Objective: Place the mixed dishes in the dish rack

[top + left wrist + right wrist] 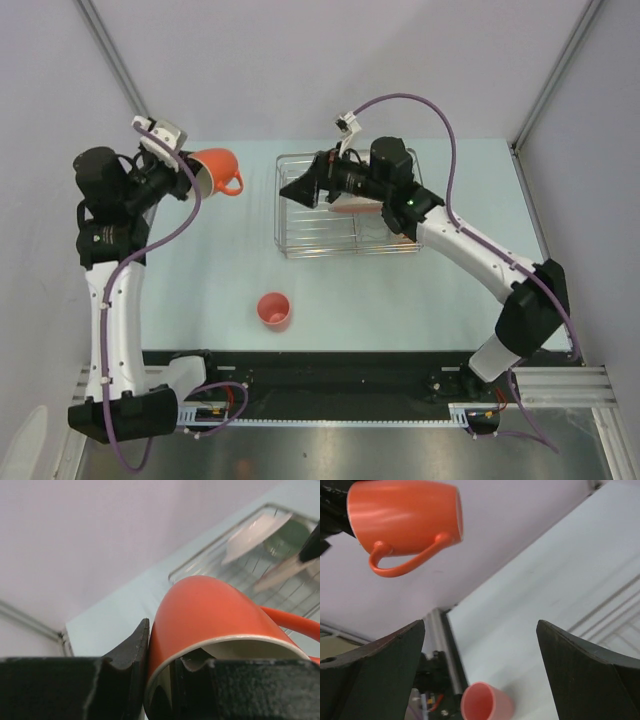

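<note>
My left gripper (pixel 162 655) is shut on the rim of the orange-red mug (pixel 215 615), one finger outside the wall and one inside. The mug (pixel 218 170) hangs above the table, left of the dish rack (pixel 330 251), with its handle toward the rack. A white plate (pixel 252 535), a pale green bowl (pixel 292 535) and a pink-and-cream plate (pixel 285 570) stand in the rack. My right gripper (pixel 298 190) hovers open over the rack's left end, holding nothing. The pinkish cup (pixel 274 310) stands upright on the table near the front.
The right arm covers much of the rack's middle in the top view. Grey walls with metal posts (pixel 110 50) close in the back and sides. A black rail (pixel 330 370) runs along the near table edge.
</note>
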Available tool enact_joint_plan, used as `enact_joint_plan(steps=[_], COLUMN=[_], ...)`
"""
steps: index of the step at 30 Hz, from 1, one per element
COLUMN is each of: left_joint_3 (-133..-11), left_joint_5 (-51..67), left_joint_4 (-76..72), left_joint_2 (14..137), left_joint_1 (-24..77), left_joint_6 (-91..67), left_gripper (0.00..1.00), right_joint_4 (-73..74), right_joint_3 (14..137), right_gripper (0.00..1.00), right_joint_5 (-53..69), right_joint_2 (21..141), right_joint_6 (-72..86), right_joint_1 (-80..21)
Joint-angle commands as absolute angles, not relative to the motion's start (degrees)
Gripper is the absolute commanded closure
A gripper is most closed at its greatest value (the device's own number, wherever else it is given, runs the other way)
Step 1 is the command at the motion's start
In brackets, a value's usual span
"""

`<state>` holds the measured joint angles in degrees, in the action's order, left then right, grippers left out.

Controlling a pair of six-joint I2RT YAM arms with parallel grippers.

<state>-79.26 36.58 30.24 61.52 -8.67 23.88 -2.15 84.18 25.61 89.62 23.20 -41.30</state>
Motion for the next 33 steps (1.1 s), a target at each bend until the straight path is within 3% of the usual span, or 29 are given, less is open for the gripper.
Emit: enact_joint_plan(steps=[1, 7, 14, 25, 33], left_joint_3=[-75.52, -67.16, -64.43, -61.88, -57.57], left_joint_5=[43.34, 39.82, 41.13, 43.59, 42.45], left_joint_4=[9.17, -1.66, -0.53, 2.11, 4.22], left_joint_2=[57.84, 55.28, 54.67, 52.91, 50.71], left_joint_1=[-5.29, -0.62, -0.53, 4.22, 8.0], left_joint_6=[7.94, 5.45, 12.03, 22.67, 31.11], left_gripper=[1.0, 1.0, 1.0, 1.0, 1.0], right_joint_4=[-30.6, -55.57, -71.09, -74.97, -76.1], right_joint_3=[79.12, 71.82, 70.58, 73.03, 77.08], right_gripper=[0.0, 0.0, 0.13, 0.22, 0.41], right_joint_5=[44.99, 44.13, 43.07, 41.66, 42.63], right_joint_2=[93.16, 95.27, 102.12, 109.86, 112.67], right_joint_6=[55.2, 76.62, 95.87, 103.18, 105.99], right_joint_1=[-40.08, -41.57, -42.71, -44.12, -44.82])
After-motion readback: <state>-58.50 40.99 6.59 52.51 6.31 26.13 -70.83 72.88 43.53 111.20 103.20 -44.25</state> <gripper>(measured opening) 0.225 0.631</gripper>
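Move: The left hand still holds the orange mug, its middle about 2 cm ahead and 4 cm right; the right gripper it heads for is some 21 cm right, 1 cm back and 5 cm lower. From the right hand the orange mug lies about level, 17 cm left and 5 cm above; the pink mug is on the table, roughly 12 cm back, 11 cm left and 32 cm below, and the dish rack's middle 14 cm ahead, 7 cm right, far below. Left brings the mug about 9 cm right; right swings back-left to meet it, fingers tilting up, partly closing. ##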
